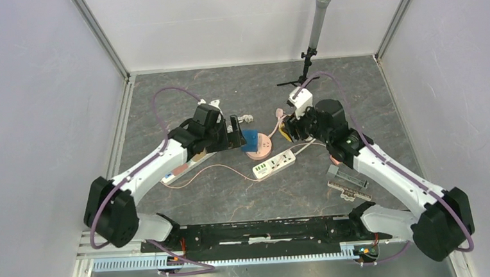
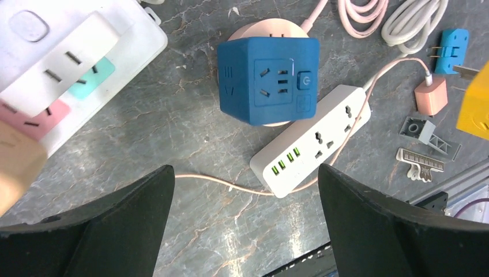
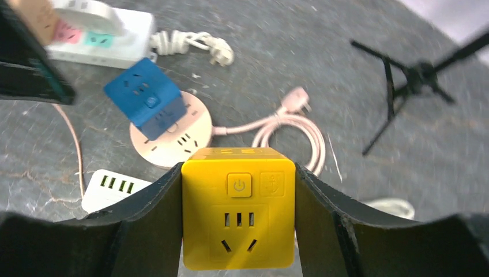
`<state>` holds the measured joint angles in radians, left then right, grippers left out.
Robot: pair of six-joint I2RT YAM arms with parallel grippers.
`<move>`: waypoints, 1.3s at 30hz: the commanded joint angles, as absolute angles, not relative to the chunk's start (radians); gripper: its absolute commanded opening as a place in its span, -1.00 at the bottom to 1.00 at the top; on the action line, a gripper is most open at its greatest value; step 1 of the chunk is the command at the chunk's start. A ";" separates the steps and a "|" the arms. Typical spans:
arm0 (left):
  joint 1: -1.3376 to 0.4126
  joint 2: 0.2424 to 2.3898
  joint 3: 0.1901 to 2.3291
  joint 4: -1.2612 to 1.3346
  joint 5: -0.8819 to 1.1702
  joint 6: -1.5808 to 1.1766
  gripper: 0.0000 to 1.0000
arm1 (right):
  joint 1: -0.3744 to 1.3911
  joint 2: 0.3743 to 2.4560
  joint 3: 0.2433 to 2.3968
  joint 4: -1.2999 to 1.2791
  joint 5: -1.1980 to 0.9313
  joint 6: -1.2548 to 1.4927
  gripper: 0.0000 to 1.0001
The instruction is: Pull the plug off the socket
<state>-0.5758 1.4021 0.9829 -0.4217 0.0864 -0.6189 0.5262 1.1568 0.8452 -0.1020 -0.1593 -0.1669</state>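
Note:
A blue cube plug sits plugged on a round pink socket mid-table; the left wrist view shows the cube covering most of the socket. My left gripper is open and empty just left of the cube, and its wrist view shows the jaws wide apart. My right gripper is shut on a yellow cube plug, held off the table to the right of the socket. In the right wrist view the blue cube and socket lie beyond the gripper.
A white power strip with green ports lies in front of the socket, with a thin pink cable. A larger white strip with pink and teal outlets lies under the left arm. A small tripod with a grey pole stands at the back. Clips lie at the right.

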 commanded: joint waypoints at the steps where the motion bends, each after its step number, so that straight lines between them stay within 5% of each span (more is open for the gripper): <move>1: -0.578 1.291 0.994 -0.486 0.034 -0.567 1.00 | 0.517 1.060 0.780 -0.104 0.061 0.087 -0.93; 8: -0.577 1.118 0.977 -0.588 -0.054 -0.515 1.00 | 0.517 0.943 0.681 -0.280 -0.062 0.176 -0.85; 17: -0.568 0.982 0.944 -0.609 -0.144 -0.489 1.00 | 0.515 0.864 0.395 -0.143 -0.157 0.381 -0.70; 27: -0.554 1.028 0.968 -0.550 -0.088 -0.506 1.00 | 0.515 0.778 0.262 0.002 -0.147 0.506 0.01; 34: -0.558 1.162 0.988 -0.467 0.079 -0.499 1.00 | 0.515 0.694 0.280 -0.093 0.016 0.442 0.91; 39: -0.574 1.292 1.037 -0.435 0.081 -0.515 1.00 | 0.515 0.645 0.284 -0.054 0.015 0.407 0.96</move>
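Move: My right hand holds the yellow cube; the bare tabletop where it goes is about 11 cm back, 4 cm right and 14 cm below. From this hand the white power strip's middle is 7 cm back, 5 cm left and the pink charger 7 cm back, 15 cm right, both some 15 cm down. The blue cube lies about 3 cm ahead, 3 cm right and 4 cm below my empty left hand; the round pink socket under it is 1 cm ahead, 5 cm right, 8 cm down. I keep my grip on the yellow cube and swing my right hand rightward, then back and down about 13 cm to the table between the white strip and the charger, fingers tipping down some 30 degrees; there I open and start to rise off it. My open left hand backs up and leftward away from the blue cube, then turns back down towards it. ##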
